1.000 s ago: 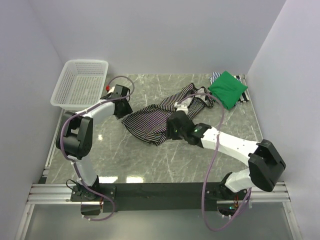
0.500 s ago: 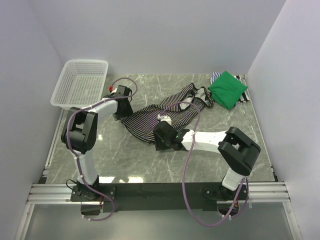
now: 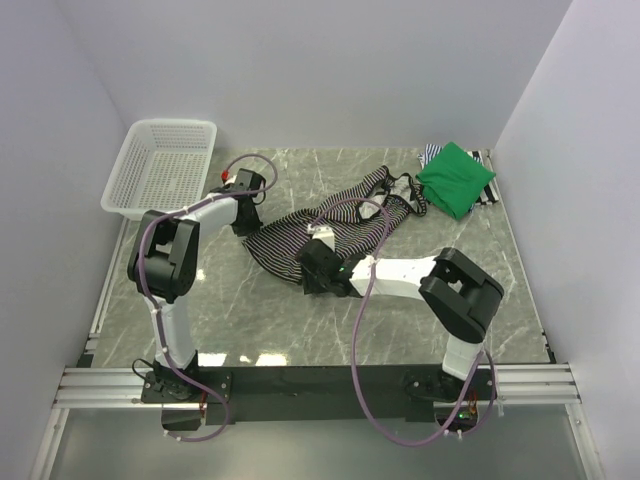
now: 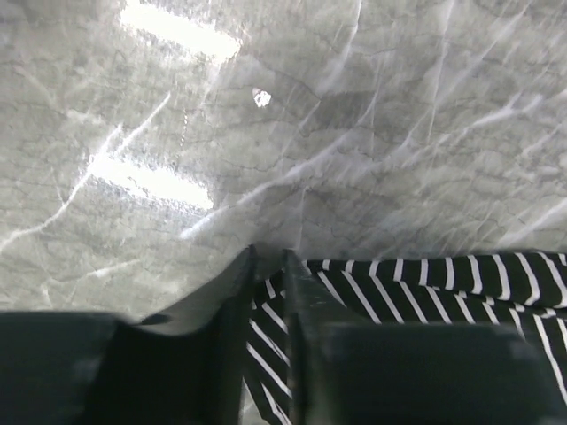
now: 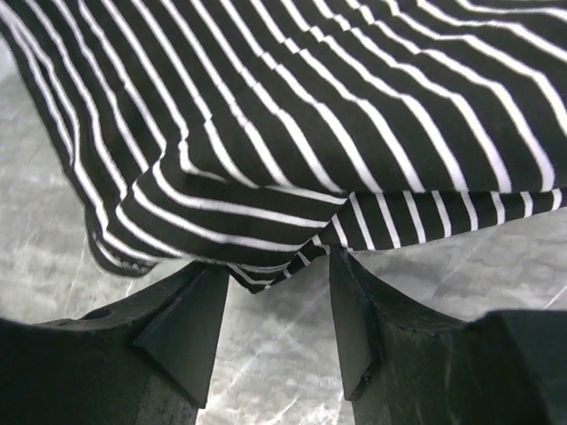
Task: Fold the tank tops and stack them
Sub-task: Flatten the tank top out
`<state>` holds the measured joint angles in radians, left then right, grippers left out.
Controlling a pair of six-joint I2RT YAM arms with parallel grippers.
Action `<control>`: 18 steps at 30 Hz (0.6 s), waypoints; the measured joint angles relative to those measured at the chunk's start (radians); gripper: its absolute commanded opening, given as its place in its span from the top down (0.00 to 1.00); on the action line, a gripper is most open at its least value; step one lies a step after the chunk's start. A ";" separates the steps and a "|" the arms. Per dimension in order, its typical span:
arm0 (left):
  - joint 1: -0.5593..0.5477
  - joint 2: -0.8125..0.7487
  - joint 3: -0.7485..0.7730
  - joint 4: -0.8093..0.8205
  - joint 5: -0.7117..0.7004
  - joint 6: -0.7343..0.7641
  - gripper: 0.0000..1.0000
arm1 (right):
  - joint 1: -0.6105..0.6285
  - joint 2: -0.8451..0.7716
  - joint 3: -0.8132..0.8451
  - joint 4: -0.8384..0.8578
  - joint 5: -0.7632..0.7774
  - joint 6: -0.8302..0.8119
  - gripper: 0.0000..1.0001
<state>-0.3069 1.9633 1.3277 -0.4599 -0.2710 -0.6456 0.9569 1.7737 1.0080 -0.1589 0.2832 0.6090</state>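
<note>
The black-and-white striped tank top [image 3: 300,240] lies rumpled and spread across the middle of the table. At its left edge, my left gripper [image 3: 243,212] is low on the table, and the left wrist view shows the jaws [image 4: 268,261] shut on a fold of the striped cloth [image 4: 425,283]. My right gripper [image 3: 312,272] is at the near hem. It is open [image 5: 276,274], with the corner of the hem [image 5: 310,115] just at its fingertips. The folded green tank top [image 3: 455,178] sits at the back right on the blue-and-white striped one [image 3: 431,153].
A white mesh basket [image 3: 165,165] stands at the back left corner, close behind the left arm. The marble tabletop [image 3: 250,310] shows bare in front of the striped top. Walls close the table in on the left, back and right.
The right arm swept left along the near hem of the striped top and its elbow folded in. The left gripper's jaws closed onto the cloth's left edge.
</note>
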 measured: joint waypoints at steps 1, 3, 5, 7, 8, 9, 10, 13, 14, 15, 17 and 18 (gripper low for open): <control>0.000 0.002 0.002 -0.002 -0.002 0.001 0.86 | 0.000 0.006 0.007 -0.004 0.009 0.000 0.46; 0.000 0.005 0.006 -0.003 -0.006 0.002 0.96 | 0.000 0.016 0.020 -0.014 0.026 0.000 0.61; 0.000 0.006 0.011 -0.010 -0.006 0.003 0.99 | 0.000 0.021 0.029 -0.022 0.043 -0.002 0.77; 0.000 0.006 0.018 -0.024 -0.006 0.006 0.99 | 0.000 0.022 0.031 -0.034 0.067 0.004 0.95; 0.000 0.006 0.021 -0.032 -0.006 0.006 0.99 | -0.001 0.020 0.031 -0.039 0.074 0.001 1.00; 0.003 0.006 0.027 -0.042 -0.005 0.006 0.99 | -0.003 0.016 0.031 -0.049 0.083 0.003 1.00; 0.006 0.003 0.033 -0.048 -0.003 0.006 1.00 | -0.005 0.006 0.030 -0.064 0.092 0.003 1.00; 0.019 -0.025 0.042 -0.066 0.010 0.006 0.99 | -0.012 -0.067 0.010 -0.118 0.116 0.001 1.00; 0.027 -0.045 0.042 -0.072 0.016 0.006 0.99 | -0.016 -0.107 -0.001 -0.143 0.124 -0.002 1.00; 0.037 -0.072 0.042 -0.079 0.023 0.006 0.99 | -0.021 -0.148 -0.008 -0.169 0.135 -0.003 1.00; 0.058 -0.137 0.041 -0.083 0.050 0.006 0.99 | -0.032 -0.241 -0.019 -0.226 0.156 -0.008 1.00; 0.066 -0.170 0.039 -0.080 0.067 0.006 0.99 | -0.037 -0.287 -0.022 -0.252 0.163 -0.012 1.00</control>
<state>-0.2413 1.7935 1.3666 -0.5396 -0.2043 -0.6395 0.9199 1.4868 0.9859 -0.4107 0.4458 0.5972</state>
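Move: The striped tank top's near hem corner sits right at the right fingertips, about 1 cm below the hand; its shoulder end lies roughly 27 cm ahead and 22 cm to the right, with the folded green top some 30 cm ahead and 35 cm right. The other hem corner is at the left fingertips, about 1 cm below them; the white basket stands around 15 cm ahead and 21 cm left of the left hand. Sliding forward barely a centimetre, the right hand shuts its open fingers on the near hem corner, then draws it rightward and up, some 7 cm each way and gathering speed. The left fingers, already half closed at the other corner, shut fully, and that hand rises about 7.5 cm, ending with nothing between its tips. ##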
